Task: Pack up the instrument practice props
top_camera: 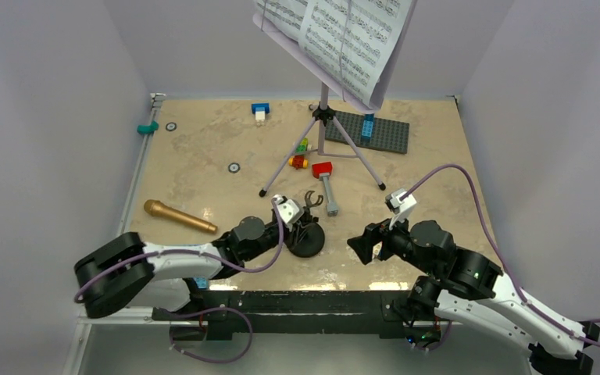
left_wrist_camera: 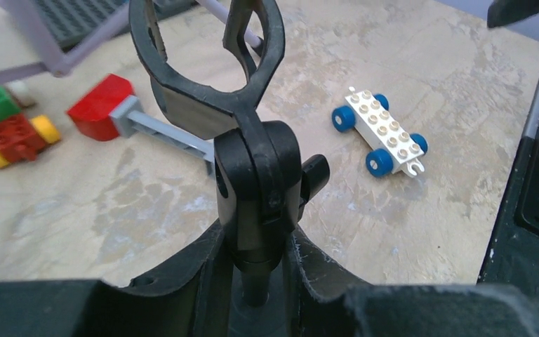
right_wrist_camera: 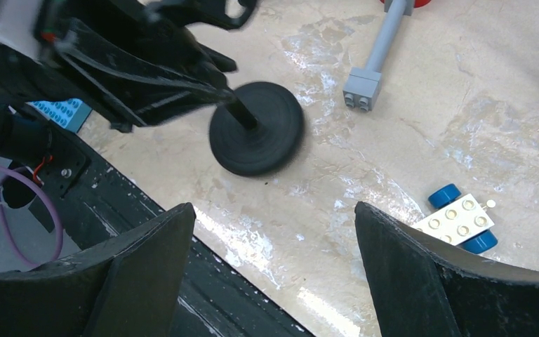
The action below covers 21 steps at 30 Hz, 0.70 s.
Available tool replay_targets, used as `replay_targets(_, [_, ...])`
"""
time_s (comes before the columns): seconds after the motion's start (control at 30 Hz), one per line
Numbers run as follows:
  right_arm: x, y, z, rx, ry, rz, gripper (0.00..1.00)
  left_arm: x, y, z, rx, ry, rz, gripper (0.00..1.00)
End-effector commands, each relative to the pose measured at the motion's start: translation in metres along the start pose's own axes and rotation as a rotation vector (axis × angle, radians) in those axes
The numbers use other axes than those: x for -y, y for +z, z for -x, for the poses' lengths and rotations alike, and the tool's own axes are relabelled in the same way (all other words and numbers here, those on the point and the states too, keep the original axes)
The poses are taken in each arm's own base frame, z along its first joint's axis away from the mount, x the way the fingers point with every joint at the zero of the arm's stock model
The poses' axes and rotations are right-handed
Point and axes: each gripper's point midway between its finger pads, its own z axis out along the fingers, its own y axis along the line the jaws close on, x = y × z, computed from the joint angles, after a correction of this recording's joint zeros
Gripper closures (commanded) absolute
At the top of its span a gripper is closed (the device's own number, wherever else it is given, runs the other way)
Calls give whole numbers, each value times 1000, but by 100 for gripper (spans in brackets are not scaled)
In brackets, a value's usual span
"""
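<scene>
The small black mic stand point(top_camera: 307, 237) is held up with its round base point(right_wrist_camera: 256, 137) over the near middle of the table. My left gripper point(left_wrist_camera: 263, 270) is shut on its stem just under the swivel joint, with the clip point(left_wrist_camera: 207, 56) rising above the fingers. The gold microphone point(top_camera: 178, 216) lies on the table to the left. At the back stands the lavender tripod music stand point(top_camera: 324, 129), with white sheet-music pages point(top_camera: 344, 35) on its desk. My right gripper point(top_camera: 359, 244) hangs open and holds nothing, to the right of the mic stand; its fingers point(right_wrist_camera: 147, 267) frame bare table.
A red-headed toy hammer point(top_camera: 326, 181) lies behind the mic stand. Coloured bricks point(top_camera: 300, 155) sit by the tripod legs, a grey baseplate point(top_camera: 375, 131) behind them. A white wheeled brick point(right_wrist_camera: 460, 223) lies near my right gripper. Walls enclose the table on three sides.
</scene>
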Motion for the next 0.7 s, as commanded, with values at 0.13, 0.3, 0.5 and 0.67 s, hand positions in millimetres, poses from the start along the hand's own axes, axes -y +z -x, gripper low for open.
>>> replay_targets(0.13, [-12, -2, 28, 84, 17, 38, 12, -84, -74, 97, 190, 25, 488, 100])
replay_targets(0.3, [-22, 6, 30, 75, 7, 75, 12, -154, -121, 98, 134, -108, 806, 100])
replay_targets(0.5, [-34, 13, 30, 67, 6, 129, 12, -221, -159, 100, 169, -285, 1075, 100])
replay_targets(0.67, [-41, 15, 31, 75, 5, 162, 12, -285, -186, 110, 200, -313, 1250, 100])
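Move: The left hand already holds the microphone stand; the open table just beyond the microphone lies about 34 cm to its left, 14 cm ahead and 12 cm below. The microphone is some 38 cm left and 7 cm ahead, the small wheel about 24 cm left and 23 cm ahead, the music stand's near foot roughly 14 cm left and 15 cm ahead, all near table height. From the right hand, that open spot is about 45 cm left, 20 cm ahead. Keep the left fingers pinched on the microphone stand's stem, lift it about 9 cm, then sweep it left some 27 cm and forward about 11, passing short of the music stand's near foot towards the open table beyond the microphone. Swing the wrist nearly 70 degrees counter-clockwise, sinking a few centimetres late on. Ease the open right hand about 3 cm left. ##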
